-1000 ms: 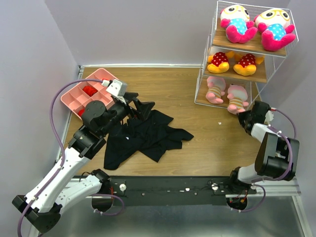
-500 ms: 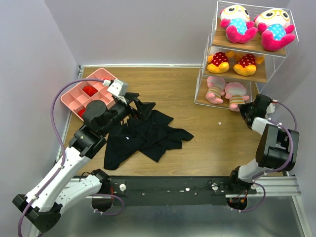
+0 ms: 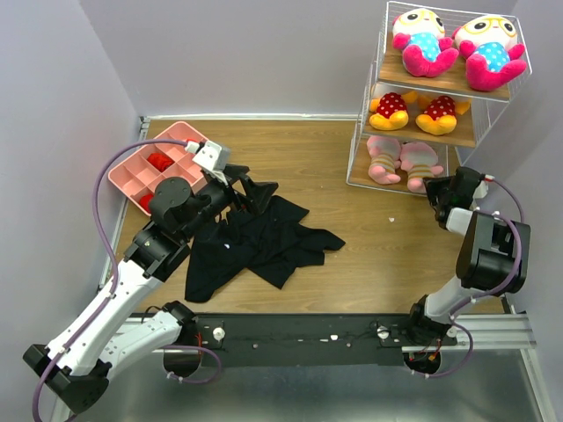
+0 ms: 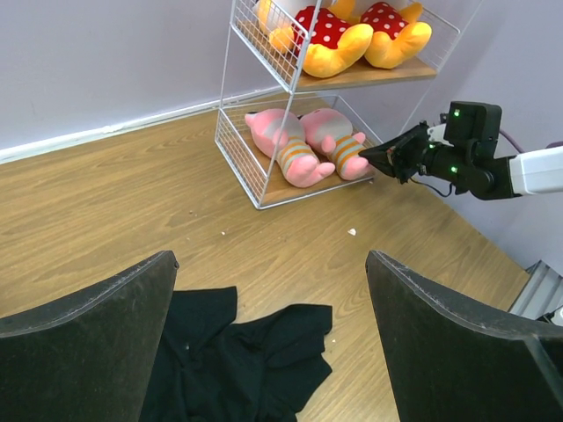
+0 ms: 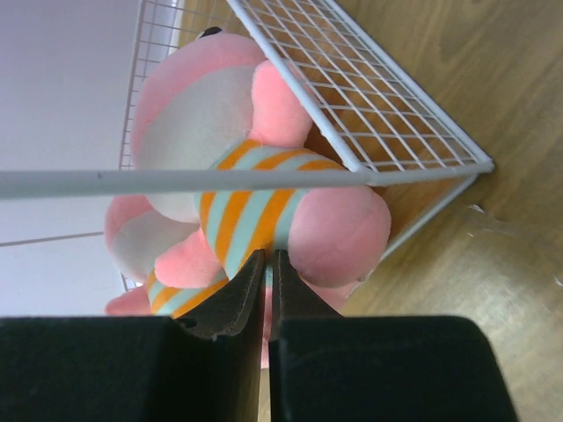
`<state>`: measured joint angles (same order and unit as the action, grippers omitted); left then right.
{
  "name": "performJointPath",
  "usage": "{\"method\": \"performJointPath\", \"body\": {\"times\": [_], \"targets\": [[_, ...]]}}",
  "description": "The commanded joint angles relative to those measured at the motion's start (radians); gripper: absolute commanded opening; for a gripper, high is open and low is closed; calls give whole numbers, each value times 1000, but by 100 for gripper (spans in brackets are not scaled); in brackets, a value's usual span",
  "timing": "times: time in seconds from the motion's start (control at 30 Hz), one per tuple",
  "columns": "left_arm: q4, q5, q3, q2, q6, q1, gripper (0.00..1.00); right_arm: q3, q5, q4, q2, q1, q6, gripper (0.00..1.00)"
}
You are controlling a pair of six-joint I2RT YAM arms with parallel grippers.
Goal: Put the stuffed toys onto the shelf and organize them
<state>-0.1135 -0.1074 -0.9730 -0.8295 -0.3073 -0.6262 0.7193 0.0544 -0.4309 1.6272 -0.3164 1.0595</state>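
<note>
The shelf [image 3: 413,137] stands at the far right with stuffed toys on every tier. Two blue dotted toys [image 3: 420,40] lie on top and two yellow-orange ones [image 3: 391,110] in the middle. Two pink striped toys [image 3: 383,158] are on the bottom board. My right gripper [image 3: 437,195] is at the bottom tier's front corner. In the right wrist view it [image 5: 266,257] is shut on the striped belly of the right pink toy [image 5: 264,202], under the front wire. My left gripper [image 3: 255,193] hovers open over the black garment [image 3: 255,242], holding nothing.
The black garment [image 4: 237,360] is spread across the table's middle left. A pink compartment tray [image 3: 132,171] with red pieces sits at the far left by the wall. The shelf's wire frame [image 5: 369,114] closes in around my right fingers.
My right gripper has moved up and left, carrying the right pink striped toy from the shelf's front edge fully onto the bottom board. The left arm has barely shifted.
</note>
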Motion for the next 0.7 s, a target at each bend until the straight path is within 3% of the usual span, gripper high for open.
{"method": "performJointPath", "body": {"times": [0.0, 0.1, 0.23, 0.4, 0.57, 0.63, 0.67], "targets": [[12, -23, 0, -3, 2, -4, 99, 20, 51, -112, 46, -6, 30, 15], [11, -17, 2, -8, 5, -4, 99, 3, 70, -141, 16, -6, 10, 16], [11, -9, 7, -11, 11, -4, 99, -9, 56, -59, -67, -6, -21, 19], [-5, 31, 0, -23, 34, -4, 99, -60, 15, 60, -168, -6, -30, 39], [-5, 55, 7, -29, 48, -4, 99, -161, 65, 177, -343, -6, -67, 41], [-9, 54, 4, -36, 48, -4, 99, -179, 103, 242, -416, 2, -122, 45], [-11, 49, 2, -39, 50, -4, 99, -184, 143, 309, -510, 8, -150, 52]]}}
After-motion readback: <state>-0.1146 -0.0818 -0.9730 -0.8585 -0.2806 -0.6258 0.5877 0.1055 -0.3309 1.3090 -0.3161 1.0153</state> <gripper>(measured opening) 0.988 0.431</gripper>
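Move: The right hand, nearly shut, is at the feet of the right pink toy on the bottom shelf, whose middle lies about 6 cm ahead, 3 cm left and roughly level. The left pink toy is some 10 cm left of that one and about 1 cm farther out; a red-dotted doll sits some 20 cm above the hand, 8 cm ahead and 1 cm left. From the left hand, the right pink toy is about 25 cm ahead, 45 cm right and 29 cm below. Right fingertips press 1 cm farther at the pink toy, then rise and draw back 5 cm, opening partway. ##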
